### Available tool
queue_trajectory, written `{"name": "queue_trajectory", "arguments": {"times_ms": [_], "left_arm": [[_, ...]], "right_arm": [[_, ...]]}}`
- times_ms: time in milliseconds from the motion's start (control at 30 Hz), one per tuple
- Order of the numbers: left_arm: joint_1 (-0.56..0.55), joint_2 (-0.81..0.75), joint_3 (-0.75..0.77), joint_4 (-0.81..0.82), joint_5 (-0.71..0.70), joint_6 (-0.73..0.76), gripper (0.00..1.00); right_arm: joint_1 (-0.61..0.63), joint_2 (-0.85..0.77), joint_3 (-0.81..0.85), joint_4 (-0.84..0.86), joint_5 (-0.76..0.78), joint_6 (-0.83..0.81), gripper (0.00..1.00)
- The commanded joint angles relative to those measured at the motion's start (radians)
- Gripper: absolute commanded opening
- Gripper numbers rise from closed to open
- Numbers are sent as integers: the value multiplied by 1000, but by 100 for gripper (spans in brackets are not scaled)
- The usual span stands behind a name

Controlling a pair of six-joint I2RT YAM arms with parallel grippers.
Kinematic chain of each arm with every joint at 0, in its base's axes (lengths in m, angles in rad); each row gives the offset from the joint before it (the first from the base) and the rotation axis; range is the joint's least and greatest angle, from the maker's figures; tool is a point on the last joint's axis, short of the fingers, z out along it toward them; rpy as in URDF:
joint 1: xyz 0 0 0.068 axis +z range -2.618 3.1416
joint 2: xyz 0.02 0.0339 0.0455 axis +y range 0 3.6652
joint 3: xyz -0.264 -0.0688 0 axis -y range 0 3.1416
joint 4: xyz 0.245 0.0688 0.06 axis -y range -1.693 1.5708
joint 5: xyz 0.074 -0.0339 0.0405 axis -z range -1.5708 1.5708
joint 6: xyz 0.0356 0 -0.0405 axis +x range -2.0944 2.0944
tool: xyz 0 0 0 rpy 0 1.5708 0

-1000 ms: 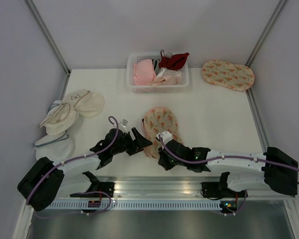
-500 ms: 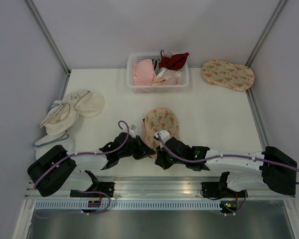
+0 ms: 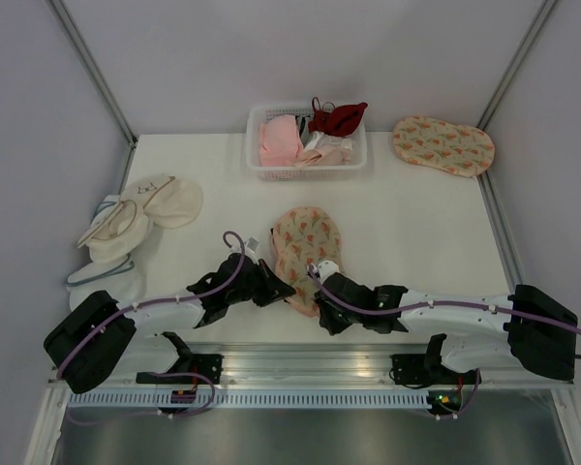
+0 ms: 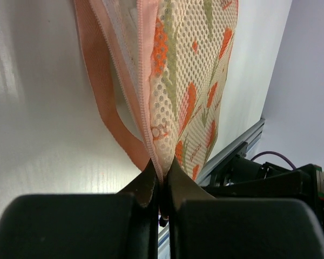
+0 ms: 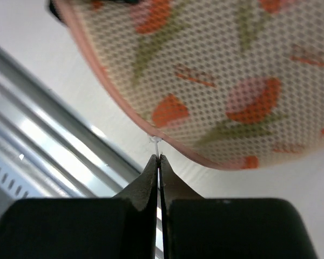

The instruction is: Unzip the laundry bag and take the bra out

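Observation:
The laundry bag (image 3: 308, 247), a peach mesh pouch with an orange leaf print, lies near the table's front edge between both arms. My left gripper (image 3: 289, 290) is shut on the bag's zip edge (image 4: 157, 135), pinching the pink zip tape and mesh; a pink loop (image 4: 110, 116) hangs beside it. My right gripper (image 3: 317, 310) is shut at the bag's near rim (image 5: 167, 141), its tips pinching a small white tab (image 5: 157, 144) that sticks out of the pink edging. The bra is hidden.
A white basket (image 3: 256, 165) at the back holds pink and dark red garments. A second printed pouch (image 3: 443, 144) lies back right. Cream-white pouches (image 3: 136, 218) are piled at the left. The metal rail (image 3: 300, 368) runs just in front of both grippers.
My left gripper has swung right to the bag's near left edge and shut on it. The bag has shifted slightly left. The right gripper stayed shut at the rim.

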Motion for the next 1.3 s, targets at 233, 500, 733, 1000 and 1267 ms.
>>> {"name": "queue_trajectory", "arguments": {"times_ms": [233, 500, 733, 1000, 1267], "left_arm": [[16, 2, 56, -99, 157, 219, 2], [17, -27, 40, -171, 199, 313, 2], [19, -61, 36, -197, 214, 352, 2], [19, -50, 43, -141, 320, 402, 2], [19, -214, 3, -269, 118, 340, 87]], "right_arm": [[-135, 29, 31, -177, 339, 43, 0], [-275, 161, 84, -151, 417, -28, 1], [-312, 172, 118, -160, 440, -19, 0], [-352, 208, 172, -150, 457, -49, 1], [-352, 127, 121, -235, 512, 21, 0]]}}
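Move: The right fingers already pinch the small zip pull at the laundry bag's near edge; the bag's middle lies about 18 cm ahead and 5 cm to their left, slightly lower. The left fingers pinch another part of the edge, some 8 cm ahead and 10 cm left of the right hand and a little higher. For the left hand, the bag's middle is roughly 10 cm ahead and 5 cm right, the pull 8 cm back and 10 cm right. Keeping its shut grip on the zip pull, the right hand draws it forward and right along the bag's near-right edge, about 13 cm out and 11 cm across, sinking at first then rising slightly, its wrist swinging clockwise some 30 degrees. The left hand eases back about 3.5 cm, turning clockwise too, holds the edge most of the way, then opens wide and lets go. ##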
